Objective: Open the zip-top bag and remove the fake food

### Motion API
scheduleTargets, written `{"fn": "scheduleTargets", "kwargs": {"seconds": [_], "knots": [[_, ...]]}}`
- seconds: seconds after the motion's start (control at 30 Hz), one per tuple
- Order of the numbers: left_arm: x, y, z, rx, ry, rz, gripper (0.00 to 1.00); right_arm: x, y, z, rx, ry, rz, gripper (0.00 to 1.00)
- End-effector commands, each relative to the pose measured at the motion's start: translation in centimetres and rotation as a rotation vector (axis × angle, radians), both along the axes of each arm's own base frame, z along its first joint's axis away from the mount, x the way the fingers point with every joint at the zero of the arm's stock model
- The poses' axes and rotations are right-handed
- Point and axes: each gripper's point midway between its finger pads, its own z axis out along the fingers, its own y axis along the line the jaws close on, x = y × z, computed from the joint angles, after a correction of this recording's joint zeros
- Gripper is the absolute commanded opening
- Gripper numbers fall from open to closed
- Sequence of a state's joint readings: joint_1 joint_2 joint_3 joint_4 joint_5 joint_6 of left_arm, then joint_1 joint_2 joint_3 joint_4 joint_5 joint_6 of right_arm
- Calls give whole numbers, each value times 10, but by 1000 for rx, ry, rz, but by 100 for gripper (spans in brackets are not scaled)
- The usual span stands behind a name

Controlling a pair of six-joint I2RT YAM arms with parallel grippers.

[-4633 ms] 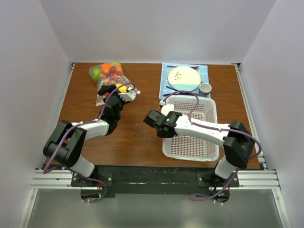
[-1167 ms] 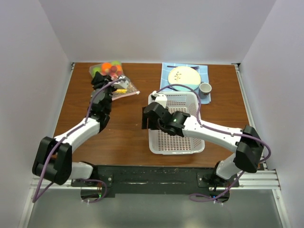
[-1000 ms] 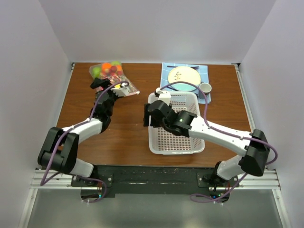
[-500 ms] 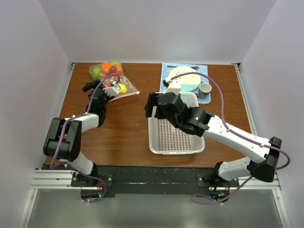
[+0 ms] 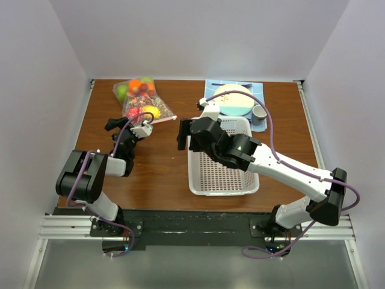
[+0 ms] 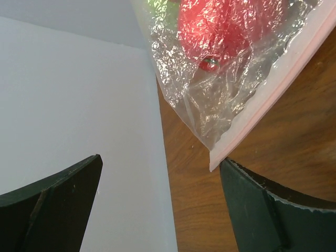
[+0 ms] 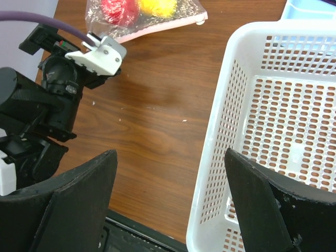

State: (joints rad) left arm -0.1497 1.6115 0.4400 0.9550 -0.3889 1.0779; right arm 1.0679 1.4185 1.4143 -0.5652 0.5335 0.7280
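Observation:
The zip-top bag (image 5: 142,100) lies shut at the table's far left, pink zip strip (image 6: 273,89) toward me. Inside it the fake food shows: green (image 5: 123,91), orange (image 5: 135,84), red (image 5: 133,112) and yellow (image 5: 148,111) fruit. My left gripper (image 5: 127,124) stands open just short of the bag's near edge. In the left wrist view the bag's corner (image 6: 212,165) ends just ahead of one finger (image 6: 278,210), untouched, with a red fruit (image 6: 226,31) behind the film. My right gripper (image 5: 182,133) hangs open over bare wood beside the basket, empty.
A white perforated basket (image 5: 194,174) sits mid-table under my right forearm; its rim (image 7: 218,157) lies beside and well below the right fingers. Behind it are a plate (image 5: 236,102) on a blue mat and a cup (image 5: 260,112). The left wall (image 6: 79,105) is close to the left gripper.
My left gripper has pulled back from the bag toward me, staying open. My right arm has risen off the basket and swung left, its jaws spreading wider. The bag stays put; the basket has slid left.

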Motion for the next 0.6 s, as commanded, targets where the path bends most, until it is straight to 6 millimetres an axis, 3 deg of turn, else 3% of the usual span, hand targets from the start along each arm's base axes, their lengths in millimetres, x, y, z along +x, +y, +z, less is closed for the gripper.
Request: {"fn": "scheduleTargets", "kwargs": {"seconds": [0.0, 0.1, 0.17, 0.2, 0.27, 0.3, 0.33, 0.4, 0.57], "knots": [[-2, -9, 23, 12, -113, -66, 100, 5, 2, 21, 27, -43, -15, 88], [-6, -10, 12, 22, -88, -82, 100, 5, 3, 20, 34, -46, -17, 88], [-2, -6, 21, 39, -143, -55, 100, 6, 4, 17, 29, -44, -15, 89], [0, -4, 14, 53, -137, -41, 100, 6, 5, 17, 29, -43, -14, 89], [6, 2, 29, 84, -212, 5, 100, 6, 6, 17, 29, -43, -12, 89], [8, 4, 19, 102, -203, 17, 100, 6, 6, 16, 27, -41, -11, 89], [11, 7, 36, 128, -274, 42, 100, 6, 6, 17, 28, -43, -12, 89], [14, 8, 28, 165, -278, 47, 100, 7, 4, 17, 26, -47, -20, 89], [25, 6, 42, 180, -348, 59, 100, 6, 4, 16, 19, -48, -14, 89]]}}
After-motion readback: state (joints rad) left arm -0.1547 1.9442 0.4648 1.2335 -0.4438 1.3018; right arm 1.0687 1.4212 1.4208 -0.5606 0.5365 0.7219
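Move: Just past the left hand's open fingers lies the left end of the bag's zip edge, about 3 cm ahead, 2 cm to the right and 6 cm below. Inside the bag the red food is roughly 9 cm ahead and 7 cm right, the yellow food 9 cm ahead and 14 cm right, both some 9 cm down. From the right hand that zip corner is about 16 cm ahead, 25 cm left and 23 cm below. Sinking about 5 cm beside the bag, the left hand first eases back a centimetre, then comes forward some 2 cm as it drops, bringing its gap to the zip edge's left corner. It rolls its left side up by 10 to 15 degrees and tips slightly down, with fingers kept wide open, one above and one below the zip strip; no grip is taken. ##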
